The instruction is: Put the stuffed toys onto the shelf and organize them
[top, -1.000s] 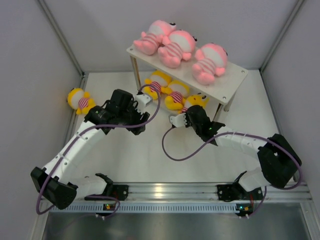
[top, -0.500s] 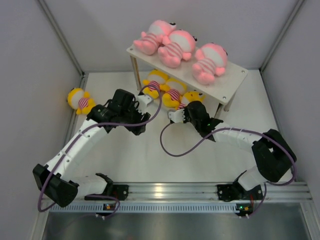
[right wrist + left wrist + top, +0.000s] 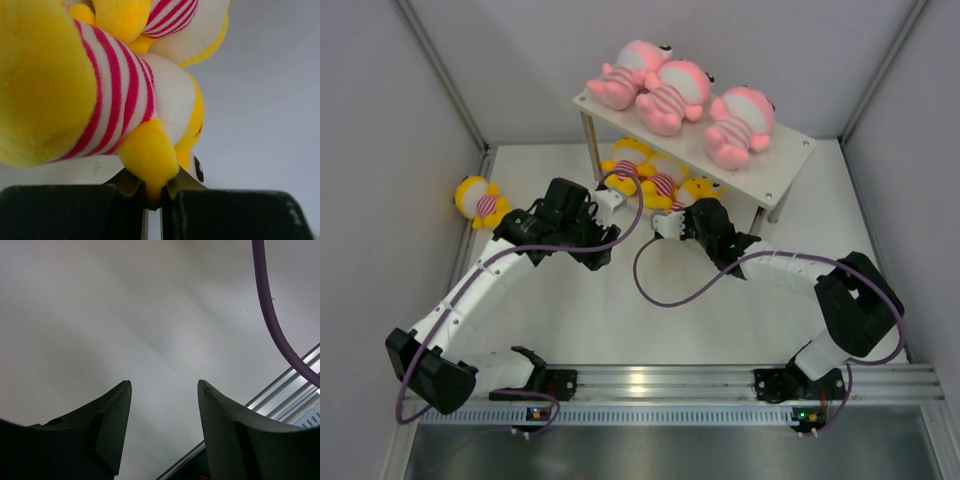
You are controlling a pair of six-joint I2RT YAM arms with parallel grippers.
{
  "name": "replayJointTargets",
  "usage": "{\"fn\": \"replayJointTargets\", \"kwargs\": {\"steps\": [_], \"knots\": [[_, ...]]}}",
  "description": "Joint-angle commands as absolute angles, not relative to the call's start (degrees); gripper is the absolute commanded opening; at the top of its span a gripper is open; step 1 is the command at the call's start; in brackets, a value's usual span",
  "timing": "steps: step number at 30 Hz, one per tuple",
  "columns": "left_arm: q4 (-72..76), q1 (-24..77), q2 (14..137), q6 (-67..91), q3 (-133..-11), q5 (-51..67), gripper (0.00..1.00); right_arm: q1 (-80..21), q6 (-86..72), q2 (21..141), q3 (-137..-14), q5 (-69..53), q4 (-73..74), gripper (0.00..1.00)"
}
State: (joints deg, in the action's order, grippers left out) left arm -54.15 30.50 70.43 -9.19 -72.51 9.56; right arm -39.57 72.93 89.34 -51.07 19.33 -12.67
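The white shelf stands at the back with three pink stuffed toys lying on its top tier. Two yellow stuffed toys lie under that tier. My right gripper is shut on a limb of a third yellow stuffed toy, held at the shelf's front edge against a neighbouring yellow toy. Another yellow stuffed toy lies on the table at the far left. My left gripper hangs open over bare table, holding nothing.
Grey walls close in the table on the left, back and right. A metal rail runs along the near edge. Purple cables loop from both wrists over the middle of the table. Thin shelf legs stand near the yellow toys.
My right arm has carried the yellow toy up and to the left, closer under the shelf beside the other yellow toys. The left arm has hardly moved.
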Motion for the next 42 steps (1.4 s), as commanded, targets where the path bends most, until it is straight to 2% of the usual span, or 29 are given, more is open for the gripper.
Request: {"fn": "replayJointTargets", "kwargs": {"steps": [1, 13, 16, 17, 20, 22, 26, 32, 35, 42], "knots": [[-54.3, 30.2, 70.3, -9.8, -74.1, 9.6, 0.61, -38.8, 70.8, 86.8, -51.5, 18.7, -19.3, 0.00], [-54.3, 30.3, 69.9, -9.7, -73.7, 10.6, 0.61, -38.7, 68.1, 80.5, -42.5, 23.8, -21.8, 0.00], [-54.3, 30.3, 69.8, -9.4, -73.9, 10.7, 0.61, -38.4, 68.0, 82.3, -43.0, 25.7, -20.8, 0.09], [-54.3, 30.3, 69.5, -9.3, -74.0, 10.5, 0.61, -38.5, 67.9, 82.5, -43.2, 25.9, -20.0, 0.18], [-54.3, 30.2, 69.1, -9.3, -73.8, 10.3, 0.61, -38.4, 66.4, 81.7, -43.9, 26.7, -16.4, 0.26], [-54.3, 30.1, 69.1, -9.4, -73.6, 10.2, 0.61, -38.4, 66.2, 80.0, -43.7, 26.4, -12.7, 0.31], [-54.3, 30.2, 69.1, -9.5, -73.7, 10.4, 0.61, -38.5, 64.4, 77.5, -45.4, 25.7, -2.8, 0.50], [-54.2, 30.2, 69.3, -9.8, -74.0, 10.8, 0.61, -39.4, 62.8, 73.9, -47.2, 27.3, 6.8, 0.70], [-54.2, 30.2, 69.5, -9.7, -73.9, 11.1, 0.61, -40.9, 61.3, 73.0, -49.7, 27.1, 10.3, 0.74], [-54.3, 30.2, 69.3, -9.5, -73.7, 11.4, 0.61, -46.1, 54.1, 73.7, -58.9, 25.7, 28.7, 0.75]]}}
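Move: The right yellow toy, already on the lower shelf with one arm pinched in the right hand, has its middle about 5 cm left and 1 cm ahead of that hand, about 1 cm below it; the free right end of that shelf lies about 5 cm right and 2 cm back. The middle yellow toy is roughly 11 cm left, 5 cm ahead; the shelf's front right leg 11 cm right, 8 cm back. From the left hand the right yellow toy lies about 13 cm ahead, 19 cm right, some 5 cm lower. The right yellow toy is drawn by its pinched arm towards the free right end of the lower shelf, the right hand going right and back some 4 cm. Then the fingers open wide and let go of the arm while the hand keeps backing off, dipping slightly and tipping down, before it ends rising and swinging a little left, about 8 cm from its start. ##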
